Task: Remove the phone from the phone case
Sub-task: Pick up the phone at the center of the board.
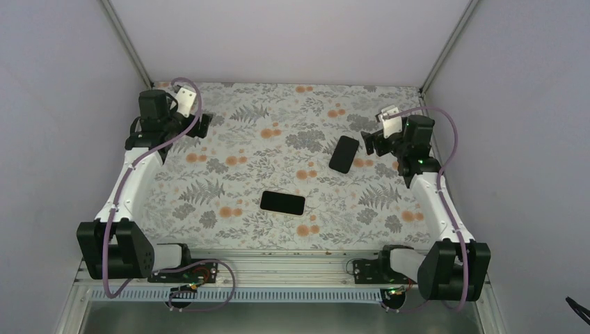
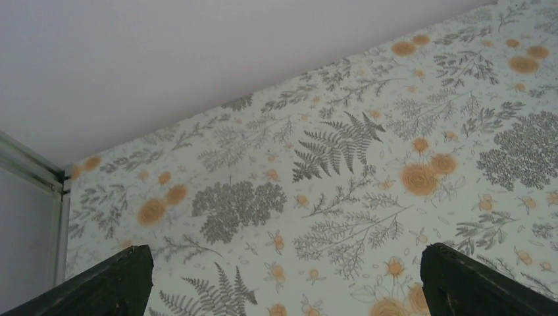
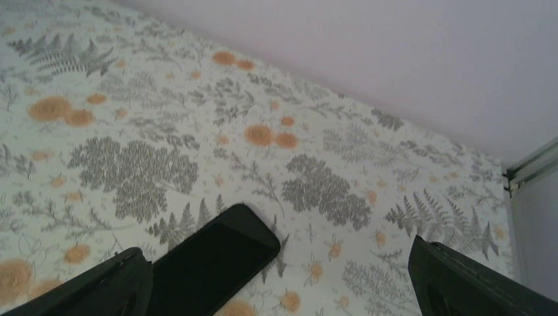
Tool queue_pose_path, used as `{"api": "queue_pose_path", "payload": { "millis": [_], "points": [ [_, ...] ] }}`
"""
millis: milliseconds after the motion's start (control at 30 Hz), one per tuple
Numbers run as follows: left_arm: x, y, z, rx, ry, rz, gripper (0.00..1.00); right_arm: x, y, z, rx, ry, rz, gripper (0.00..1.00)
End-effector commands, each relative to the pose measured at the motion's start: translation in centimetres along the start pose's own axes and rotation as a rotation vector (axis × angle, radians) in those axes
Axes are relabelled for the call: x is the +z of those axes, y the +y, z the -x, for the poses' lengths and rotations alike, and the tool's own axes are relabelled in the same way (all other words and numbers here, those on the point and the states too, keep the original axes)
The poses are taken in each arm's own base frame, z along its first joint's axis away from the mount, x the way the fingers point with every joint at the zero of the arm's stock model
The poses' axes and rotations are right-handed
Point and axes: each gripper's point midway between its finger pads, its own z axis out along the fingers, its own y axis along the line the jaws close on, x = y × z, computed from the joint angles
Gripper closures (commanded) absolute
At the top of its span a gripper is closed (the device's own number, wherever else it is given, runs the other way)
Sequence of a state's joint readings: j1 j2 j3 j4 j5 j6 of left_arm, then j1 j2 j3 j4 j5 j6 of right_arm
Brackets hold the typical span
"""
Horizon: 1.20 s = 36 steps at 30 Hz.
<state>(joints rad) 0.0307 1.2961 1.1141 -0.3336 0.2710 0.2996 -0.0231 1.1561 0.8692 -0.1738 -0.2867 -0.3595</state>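
A glossy black phone (image 1: 282,202) lies flat near the middle of the floral table, apart from both arms. A matte black phone case (image 1: 344,154) with a raised rim lies further back and to the right; whether anything sits inside it I cannot tell. My right gripper (image 1: 369,142) hangs open just right of the case. In the right wrist view the case (image 3: 210,263) lies by the left fingertip (image 3: 112,283), and the right gripper (image 3: 279,283) holds nothing. My left gripper (image 1: 203,124) is open at the back left, and the left wrist view shows only tablecloth under the left gripper (image 2: 286,283).
The floral tablecloth (image 1: 236,174) covers the whole work surface. Pale walls close it in at the back and on both sides, with metal corner posts (image 1: 128,42) at the rear. The arm bases and a rail (image 1: 278,268) run along the near edge.
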Motion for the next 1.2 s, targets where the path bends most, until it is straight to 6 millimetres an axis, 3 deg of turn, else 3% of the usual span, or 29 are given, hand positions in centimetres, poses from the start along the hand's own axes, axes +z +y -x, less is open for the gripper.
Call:
{"api": "queue_pose_path", "payload": {
  "millis": [0, 167, 200, 233, 267, 300, 467, 667, 733, 867, 1000, 1167],
  "points": [
    [-1.2, -0.2, -0.7, -0.008, 0.028, -0.004, 0.0, 0.1, -0.1, -1.4, -0.032, 0.082, 0.013, 0.0],
    [-1.1, -0.6, -0.7, -0.01, 0.039, -0.034, 0.0, 1.4, 0.4, -5.4, -0.093, 0.282, 0.084, 0.02],
    [-1.1, -0.8, -0.8, -0.006, 0.038, -0.04, 0.0, 1.7, 0.2, -6.4, -0.116, 0.332, 0.086, 0.16],
    [-1.0, -0.8, -0.8, -0.004, 0.037, -0.041, 0.0, 1.8, 0.0, -7.6, -0.136, 0.386, 0.087, 0.39],
    [-1.0, -0.7, -0.8, -0.004, 0.038, -0.037, 0.0, 1.9, -0.2, -8.8, -0.158, 0.442, 0.088, 0.73],
    [-1.0, -0.6, -0.9, -0.003, 0.041, -0.032, 0.0, 1.8, -0.1, -10.1, -0.17, 0.502, 0.096, 0.94],
    [-0.8, -0.8, -1.1, 0.004, 0.046, -0.042, 0.0, 2.0, 2.3, -15.0, -0.223, 0.661, 0.202, 0.97],
    [-0.3, -1.2, -1.9, 0.0, 0.069, -0.069, 0.0, 4.2, 2.8, -17.8, -0.205, 0.74, 0.238, 0.97],
    [-0.4, -1.3, -2.1, 0.004, 0.071, -0.076, 0.0, 4.7, 3.9, -18.5, -0.191, 0.762, 0.292, 0.97],
    [-0.7, -1.6, -2.2, 0.009, 0.07, -0.084, 0.0, 5.2, 6.8, -21.8, -0.209, 0.871, 0.389, 0.96],
    [-0.8, -1.8, -2.3, 0.012, 0.068, -0.089, 0.0, 5.7, 9.4, -22.2, -0.239, 0.877, 0.457, 0.96],
    [-0.7, -1.8, -2.3, 0.009, 0.066, -0.094, 0.0, 7.2, 13.4, -21.1, -0.296, 0.851, 0.539, 0.96]
  ]
}}
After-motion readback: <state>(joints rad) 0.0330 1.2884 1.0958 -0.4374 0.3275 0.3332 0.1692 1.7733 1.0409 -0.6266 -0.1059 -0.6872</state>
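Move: The phone in its black-rimmed case lies on the board below the right hand, about 4 cm ahead, 4 cm left and 23 cm down. A second phone with a pale edge stands at the same height, roughly 15 cm back and 27 cm left of that hand. From the left hand the first phone is far to the right, about 46 cm, some 4 cm ahead and 26 cm lower. Towards the phone's near right corner the right hand sinks about 22 cm, drawing back some 4 cm, tipping to point almost straight down and shutting its wide-open fingers early on the way. Near board level it then sweeps left, bringing the closed tips up to that corner. The open left hand eases about 2 cm down and back. ##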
